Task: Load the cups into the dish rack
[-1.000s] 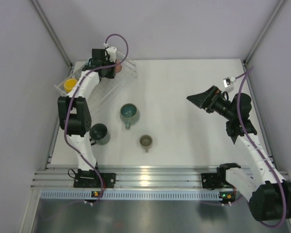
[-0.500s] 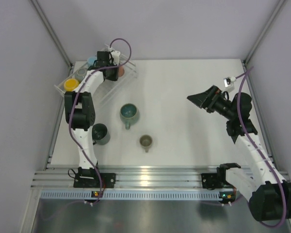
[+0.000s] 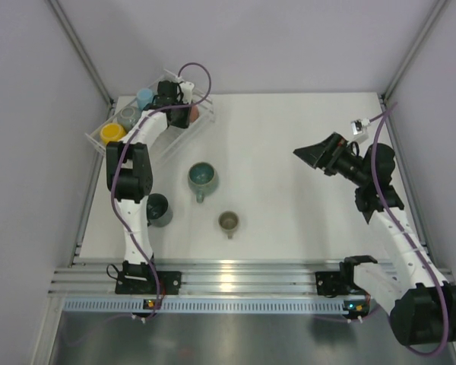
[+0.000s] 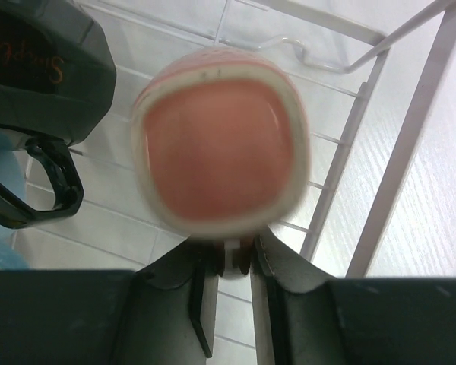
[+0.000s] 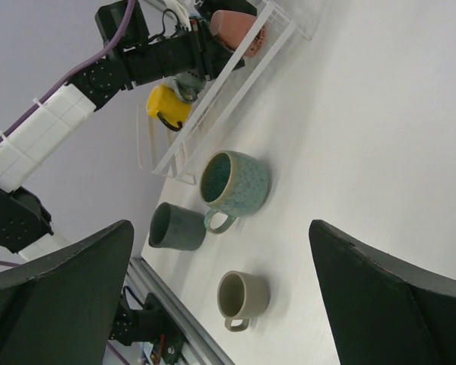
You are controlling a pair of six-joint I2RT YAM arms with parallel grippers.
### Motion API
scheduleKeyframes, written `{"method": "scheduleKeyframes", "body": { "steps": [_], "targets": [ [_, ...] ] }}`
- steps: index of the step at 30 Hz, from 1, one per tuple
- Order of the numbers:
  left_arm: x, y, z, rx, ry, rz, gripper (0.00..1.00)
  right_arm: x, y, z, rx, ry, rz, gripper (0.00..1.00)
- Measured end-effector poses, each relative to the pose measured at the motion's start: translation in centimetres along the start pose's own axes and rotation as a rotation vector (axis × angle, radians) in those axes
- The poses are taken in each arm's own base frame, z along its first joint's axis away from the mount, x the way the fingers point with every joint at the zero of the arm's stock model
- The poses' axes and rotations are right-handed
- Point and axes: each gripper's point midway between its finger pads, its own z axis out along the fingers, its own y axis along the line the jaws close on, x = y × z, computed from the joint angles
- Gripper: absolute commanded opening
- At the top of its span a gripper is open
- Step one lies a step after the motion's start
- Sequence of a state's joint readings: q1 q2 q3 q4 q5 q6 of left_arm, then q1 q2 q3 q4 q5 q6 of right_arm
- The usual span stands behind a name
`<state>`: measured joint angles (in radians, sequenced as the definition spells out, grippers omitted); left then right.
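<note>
The clear dish rack (image 3: 205,107) stands at the table's back left. In it are a yellow cup (image 3: 110,133), a grey-blue cup (image 3: 128,115) and a light blue cup (image 3: 144,97). My left gripper (image 3: 182,114) reaches into the rack's right end. It is shut on a thin white part at the edge of the salmon pink cup (image 4: 220,148), which looks blurred. A black cup (image 4: 38,76) sits just to its left. On the table stand a teal mug (image 3: 202,177), a dark green cup (image 3: 158,209) and a small olive cup (image 3: 228,221). My right gripper (image 3: 308,154) hangs open, holding nothing.
The rack's white bars (image 4: 410,137) run close to the right of the pink cup. Grey walls close in the table at the left, back and right. An aluminium rail (image 3: 235,274) with both arm bases runs along the near edge.
The left arm has reached further right along the rack, uncovering the light blue and grey-blue cups. The right arm has not moved.
</note>
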<state>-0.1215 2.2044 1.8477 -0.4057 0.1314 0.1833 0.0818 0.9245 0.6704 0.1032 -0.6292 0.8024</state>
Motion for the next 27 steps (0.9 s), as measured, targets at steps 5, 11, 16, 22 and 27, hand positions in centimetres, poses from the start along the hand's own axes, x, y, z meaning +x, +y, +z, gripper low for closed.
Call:
{"method": "scheduleKeyframes", "body": {
  "steps": [5, 11, 16, 22, 27],
  "targets": [
    [-0.3, 0.0, 0.0, -0.006, -0.007, 0.003, 0.31, -0.2, 0.1, 0.1, -0.001, -0.002, -0.006, 1.0],
    [-0.4, 0.3, 0.0, -0.02, -0.013, 0.007, 0.4, -0.5, 0.0, 0.1, 0.022, 0.001, -0.013, 0.99],
    [-0.9, 0.3, -0.4, -0.023, -0.025, 0.006, 0.43, -0.9, -0.2, 0.2, 0.061, 0.01, -0.03, 0.99],
    [-3.0, 0.4, -2.4, -0.039, -0.073, -0.011, 0.46, 0.1, -0.6, 1.3, 0.142, 0.058, -0.058, 0.97],
    [-5.4, 1.5, -5.5, -0.121, -0.131, -0.054, 0.48, 2.1, 0.6, 2.7, 0.192, 0.132, -0.134, 0.93]
  ]
}}
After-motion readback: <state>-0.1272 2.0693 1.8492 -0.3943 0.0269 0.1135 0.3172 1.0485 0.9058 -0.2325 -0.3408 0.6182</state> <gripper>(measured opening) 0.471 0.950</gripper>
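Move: The left hand is at the pink cup's handle inside the dish rack, the cup's middle some 5 cm ahead and about 1 cm right, at much the same height. In the rack, the black mug stands about 10 cm ahead and 9 cm left of the hand, the light blue mug roughly 8 cm ahead and 16 cm left. The teal mug is on the table some 18 cm back and 8 cm right, about 5 cm lower. From the right hand, the pink cup lies about 33 cm ahead, 37 cm left and 16 cm down. The left fingers, at first still around the pink cup's handle, spread from about a quarter to nearly half open while the hand stays almost in place, then it climbs straight up about 8 cm, clear of the handle, pitching its fingertips up and turning slightly counter-clockwise, about 10 degrees in all. Late on, the wide-open, empty right hand swings some 3 cm to its left and sinks about 1 cm, rolling about 15 degrees so that its left side drops. ##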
